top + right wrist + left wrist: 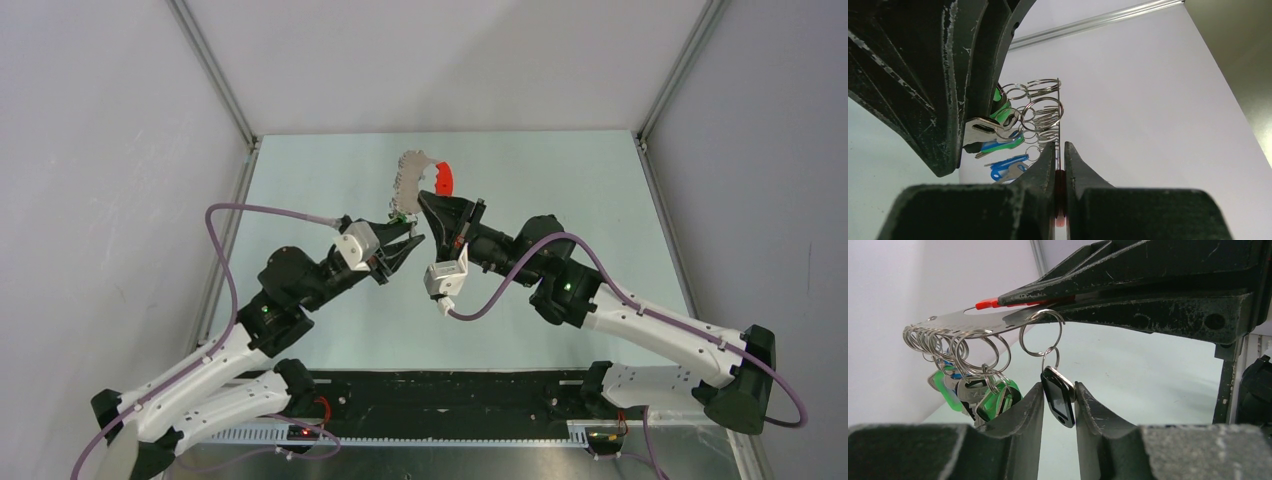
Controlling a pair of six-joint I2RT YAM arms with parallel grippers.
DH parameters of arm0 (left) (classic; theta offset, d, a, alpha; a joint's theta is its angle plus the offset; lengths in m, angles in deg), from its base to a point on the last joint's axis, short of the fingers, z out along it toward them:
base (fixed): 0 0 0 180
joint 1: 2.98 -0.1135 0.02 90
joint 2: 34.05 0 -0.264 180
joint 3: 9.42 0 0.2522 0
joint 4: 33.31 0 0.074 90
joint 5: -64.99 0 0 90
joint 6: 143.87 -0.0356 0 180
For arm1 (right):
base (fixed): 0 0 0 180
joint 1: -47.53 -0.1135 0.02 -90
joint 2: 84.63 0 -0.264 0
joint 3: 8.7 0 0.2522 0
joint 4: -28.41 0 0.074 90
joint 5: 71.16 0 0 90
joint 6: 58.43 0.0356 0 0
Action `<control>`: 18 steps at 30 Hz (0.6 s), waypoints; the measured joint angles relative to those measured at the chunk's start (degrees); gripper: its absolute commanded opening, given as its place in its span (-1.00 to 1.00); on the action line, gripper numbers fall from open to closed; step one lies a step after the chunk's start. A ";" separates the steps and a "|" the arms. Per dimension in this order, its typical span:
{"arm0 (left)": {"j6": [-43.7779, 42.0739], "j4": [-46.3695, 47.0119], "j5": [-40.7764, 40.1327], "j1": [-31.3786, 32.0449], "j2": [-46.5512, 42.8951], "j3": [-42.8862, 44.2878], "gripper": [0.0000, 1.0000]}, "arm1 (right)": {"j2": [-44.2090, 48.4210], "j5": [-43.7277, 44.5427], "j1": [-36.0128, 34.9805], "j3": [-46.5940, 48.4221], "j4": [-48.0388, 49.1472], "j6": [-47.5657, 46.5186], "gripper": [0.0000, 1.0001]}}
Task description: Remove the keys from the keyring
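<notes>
The keyring (412, 172) is a flat silver strip with a red end (443, 180), held up above the table. My right gripper (432, 196) is shut on that red end (1060, 200), and the strip (1059, 115) stands edge-on above its fingertips (1059, 147). Several split rings carry the keys (973, 395), with green and blue heads (1005, 167). One black-headed key (1060, 402) hangs apart on its own ring (1040, 332). My left gripper (1058, 386) is closing on it with the fingertips, just below the strip (973, 322).
The pale green table (560, 200) is bounded by white walls and aluminium rails (215, 75). A black strip (450, 395) runs along the near edge between the arm bases. Both arms meet over the table's middle.
</notes>
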 measured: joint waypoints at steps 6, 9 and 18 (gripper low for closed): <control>-0.02 0.00 -0.04 0.00 0.35 0.72 -0.79 | 0.00 0.00 -0.02 0.00 0.00 0.00 -1.00; -0.02 0.04 -0.02 0.00 0.46 0.98 -0.98 | 0.00 0.02 -0.02 0.00 0.00 0.00 -1.00; 0.42 -3.61 -1.73 -0.02 -0.17 2.10 -0.99 | -0.17 3.23 0.02 0.22 -0.96 1.25 -0.76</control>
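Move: The black key hangs practically at the left hand's pads, between its parted fingertips. Its large ring is about 4 cm straight above; the green-headed keys hang some 4 cm farther forward and 2 cm to the left of the hand. The steel holder's middle is roughly 8 cm ahead, 1 cm left and 6 cm up. From the right hand, already pinching the holder by its red grip, the black key lies about 3 cm back, 2 cm left and 7 cm below. The left fingertips shut from about a third open and pinch the black key from both sides as the hand rises some half a centimetre; once shut, the hand begins easing left and slightly down. The right hand keeps its pinch on the holder, holds still, then at the very end starts forward by about 1 cm. ##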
